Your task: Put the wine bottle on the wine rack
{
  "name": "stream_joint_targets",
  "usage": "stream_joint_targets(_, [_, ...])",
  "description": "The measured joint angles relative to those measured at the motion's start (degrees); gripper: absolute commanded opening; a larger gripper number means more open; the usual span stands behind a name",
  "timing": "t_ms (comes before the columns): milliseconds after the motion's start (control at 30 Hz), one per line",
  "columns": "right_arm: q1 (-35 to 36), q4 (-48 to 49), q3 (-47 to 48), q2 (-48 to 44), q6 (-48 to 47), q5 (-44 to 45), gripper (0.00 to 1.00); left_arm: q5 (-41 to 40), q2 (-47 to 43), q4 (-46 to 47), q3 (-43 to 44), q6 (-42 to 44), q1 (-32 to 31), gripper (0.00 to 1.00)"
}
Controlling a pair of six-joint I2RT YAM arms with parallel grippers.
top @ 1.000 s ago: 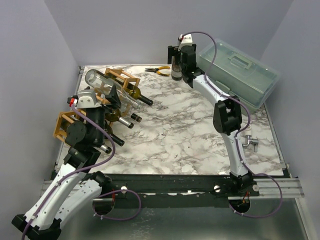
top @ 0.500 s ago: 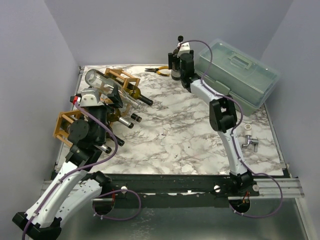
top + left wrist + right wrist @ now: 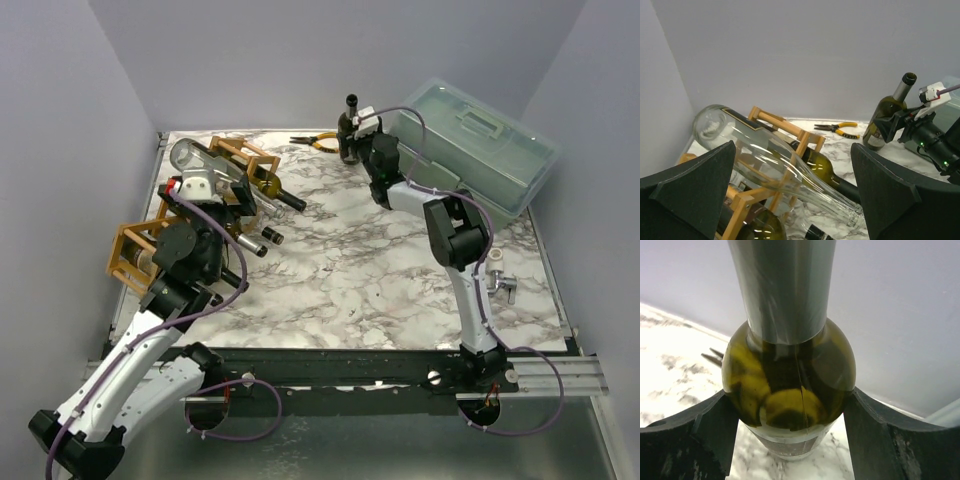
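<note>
The wine bottle [image 3: 349,128], dark green with a grey neck, stands upright at the back of the marble table. It fills the right wrist view [image 3: 790,380]. My right gripper [image 3: 356,138] is around its shoulder, and both dark fingers [image 3: 700,435] touch its sides. The wine rack [image 3: 243,158], a lattice of light-brown sticks, sits at the left with a clear bottle [image 3: 195,163] and green bottles [image 3: 272,189] lying in it. My left gripper [image 3: 232,196] hovers open above the rack [image 3: 785,131], with nothing between its fingers.
A pale green plastic toolbox [image 3: 480,140] stands at the back right, just beyond the right arm. Yellow-handled pliers [image 3: 318,141] lie left of the upright bottle. A small white and metal fitting [image 3: 497,283] lies near the right edge.
My right gripper has dropped lower onto the upright bottle and its fingers have come in against the glass. The left arm has shifted a little to the right over the rack.
</note>
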Motion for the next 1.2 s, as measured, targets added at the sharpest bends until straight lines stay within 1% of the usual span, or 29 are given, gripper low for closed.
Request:
stream_joint_targets(100, [0.0,4.2,-9.49,-5.25,-2.23,-3.39,0.0,0.81,2.49,-4.52,2.82,-3.15,0.0,0.99])
stream_joint_targets(233, [0.39,9.49,-24.61,-14.29,-5.4,-7.02,0.0,5.99,6.69,-16.33,12.17,-9.64,0.0,0.99])
stream_joint_targets(267, [0.5,10.88,-28.94,-16.98,-6.27,-8.02,0.0,6.91,7.15,-17.97,14.03,-10.71,0.0,0.99])
stream_joint_targets(400, [1.68,14.73,-44.28,-27.21,-11.06,-11.8,0.0,15.63,9.16,-27.45,22.64,-18.51,0.02,0.94])
stream_joint_targets(467, [3.19,15.63,-51.08,-32.15,-14.84,-14.34,0.0,21.92,10.56,-31.39,25.92,-22.73,0.24,0.9])
stream_joint_targets(533, [5.6,15.47,-56.83,-36.74,-20.28,-16.72,0.0,28.37,12.02,-34.4,27.67,-26.69,0.26,0.88])
stream_joint_targets(600, [8.9,14.16,-61.7,-41.22,-26.77,-18.69,0.0,35.6,13.94,-37.16,29.05,-30.67,0.31,0.82])
stream_joint_targets(700, [13.73,11.43,-67.32,-47.39,-34.67,-20.28,0.0,44.52,17.38,-39.47,29.59,-35.56,0.31,0.78])
stream_joint_targets(767, [16.22,9.49,-70.51,-51.63,-38.58,-21.9,0.0,50.36,20.48,-41.18,29.35,-39.26,0.31,0.73])
stream_joint_targets(867, [17.92,6.21,-74.4,-57.94,-42.66,-23.65,0.0,54.16,23.87,-42.23,28.17,-42.03,-0.15,0.71])
stream_joint_targets(933, [18.12,4.02,-76.28,-61.51,-44.33,-24.55,0.0,55.36,25.27,-43.15,26.95,-43.39,-1.14,0.7])
stream_joint_targets(1000, [18.25,2.01,-77.59,-64.32,-45.75,-25.16,0.0,55.19,27.17,-45.05,25.83,-43.82,-4.5,0.68])
stream_joint_targets(1100, [18.64,-0.28,-78.4,-66.49,-47.41,-25.42,0.0,54.14,29.33,-47.25,25.79,-43.6,-8.76,0.61])
stream_joint_targets(1133, [18.73,-1.05,-78.42,-66.86,-47.82,-25.4,0.0,53.48,30.12,-47.78,25.79,-43.43,-9.88,0.6])
stream_joint_targets(1200, [19.12,-2.62,-78.42,-67.63,-48.76,-25.4,0.0,52.65,31.76,-48.72,25.79,-43.19,-11.28,0.54])
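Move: The upright wine bottle, already gripped near its shoulder by the right hand, has its middle about 3 cm below that hand; from the left hand it is some 35 cm ahead, 30 right and 24 lower. The left hand has a clear bottle 16 cm ahead, 2 left, 14 lower. The right hand's destination, the table's open near middle, lies 39 cm back, 2 left, level; pliers lie 10 cm left, 3 ahead, 16 below. Back towards the robot by nearly 40 cm, almost level and fast before easing off, the right hand carries the bottle in an unchanged grip, tipping its neck back and left. The left hand swings about 23 cm right, rising briefly, then sinking and drawing back; its fingers turn to point right and down and close partway around the neck end. ##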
